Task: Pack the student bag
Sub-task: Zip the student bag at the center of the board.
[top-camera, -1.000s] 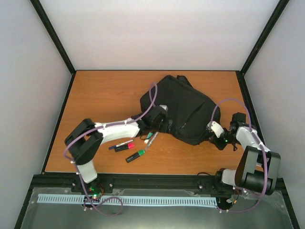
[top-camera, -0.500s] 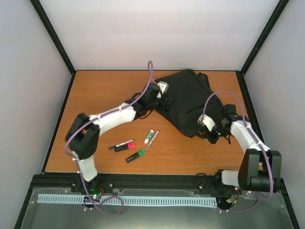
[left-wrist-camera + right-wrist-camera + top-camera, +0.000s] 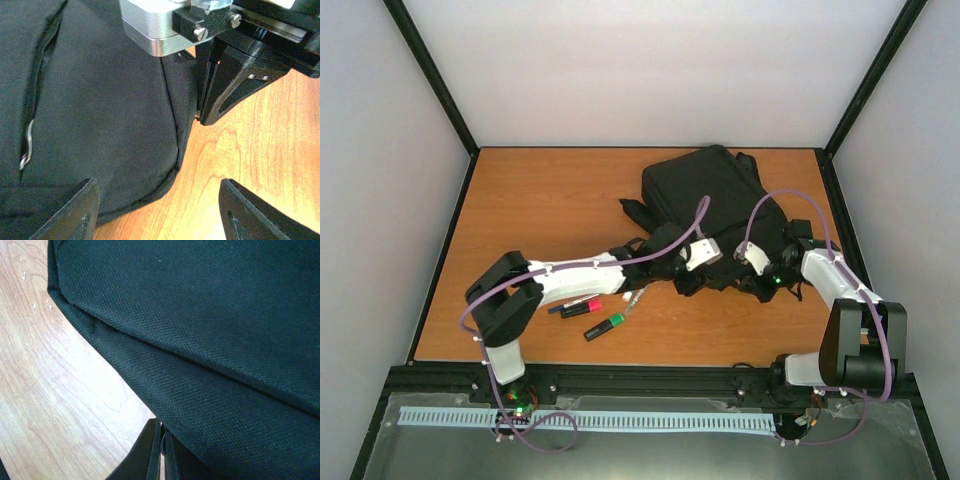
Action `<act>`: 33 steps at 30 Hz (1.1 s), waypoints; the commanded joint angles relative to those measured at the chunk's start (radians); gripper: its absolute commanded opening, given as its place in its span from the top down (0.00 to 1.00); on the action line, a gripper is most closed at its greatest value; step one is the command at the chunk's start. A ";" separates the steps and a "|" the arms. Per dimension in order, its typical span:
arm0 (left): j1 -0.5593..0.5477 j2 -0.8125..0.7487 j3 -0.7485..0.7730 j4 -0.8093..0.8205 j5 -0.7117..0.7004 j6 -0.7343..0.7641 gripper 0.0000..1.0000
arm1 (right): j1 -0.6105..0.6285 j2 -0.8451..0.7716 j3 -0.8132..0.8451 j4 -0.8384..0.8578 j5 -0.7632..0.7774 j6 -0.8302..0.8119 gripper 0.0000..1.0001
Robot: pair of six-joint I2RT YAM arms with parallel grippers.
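The student bag (image 3: 710, 205) is a big black fabric backpack lying flat at the table's centre right, with a zip (image 3: 34, 95) showing in the left wrist view. My left gripper (image 3: 692, 274) (image 3: 167, 215) is at the bag's near edge, open, its two fingers straddling a rounded corner of the bag (image 3: 100, 110). Just to its right, my right gripper (image 3: 763, 286) (image 3: 162, 455) is shut, its tips pinched at the edge of the bag's fabric (image 3: 210, 340). Its black fingers (image 3: 222, 85) show in the left wrist view, touching the bag's edge.
On the wooden table (image 3: 540, 200), near the left arm, lie a pink marker (image 3: 582, 306), a green marker (image 3: 605, 325) and a thin white-and-green pen (image 3: 632, 298). Black frame posts and grey walls enclose the table.
The bag has swung round and moved back and right. My left arm came off the bag's far left side down to its near edge, its jaws narrowing. The right gripper stayed shut at the bag's edge.
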 commanded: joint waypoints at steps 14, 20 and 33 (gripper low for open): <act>-0.114 0.242 0.192 0.125 -0.278 0.282 0.52 | 0.007 0.013 -0.004 0.005 -0.052 0.018 0.96; -0.116 0.245 0.187 0.135 -0.338 0.289 0.86 | -0.003 0.027 -0.002 -0.005 -0.028 0.009 0.96; -0.118 0.068 -0.005 0.125 -0.262 0.197 0.99 | -0.212 0.154 0.083 0.005 0.056 -0.022 0.97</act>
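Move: Just right of the left hand, which is open, is the slack near edge of the student bag, about 5 cm to the right, 1 cm ahead and 5 cm below. The zip pull is some 15 cm to this hand's right, level fore and aft and 7 cm lower. The green-capped marker lies about 24 cm left, 10 cm back and 13 cm down. The right hand holds the zip pull; from it, the bag's right edge is roughly 6 cm right and 8 cm ahead, at about its height. Reaching about 5 cm to the right and 4 cm down, the left hand tips its fingers some 20 degrees and shuts them on the bag's near edge beside the zip, then draws back left about 2.5 cm, keeping its pinch. The right hand holds the zip pull still until then, and finally pulls it about 4 cm right and slightly down and forward, turning a little clockwise. ##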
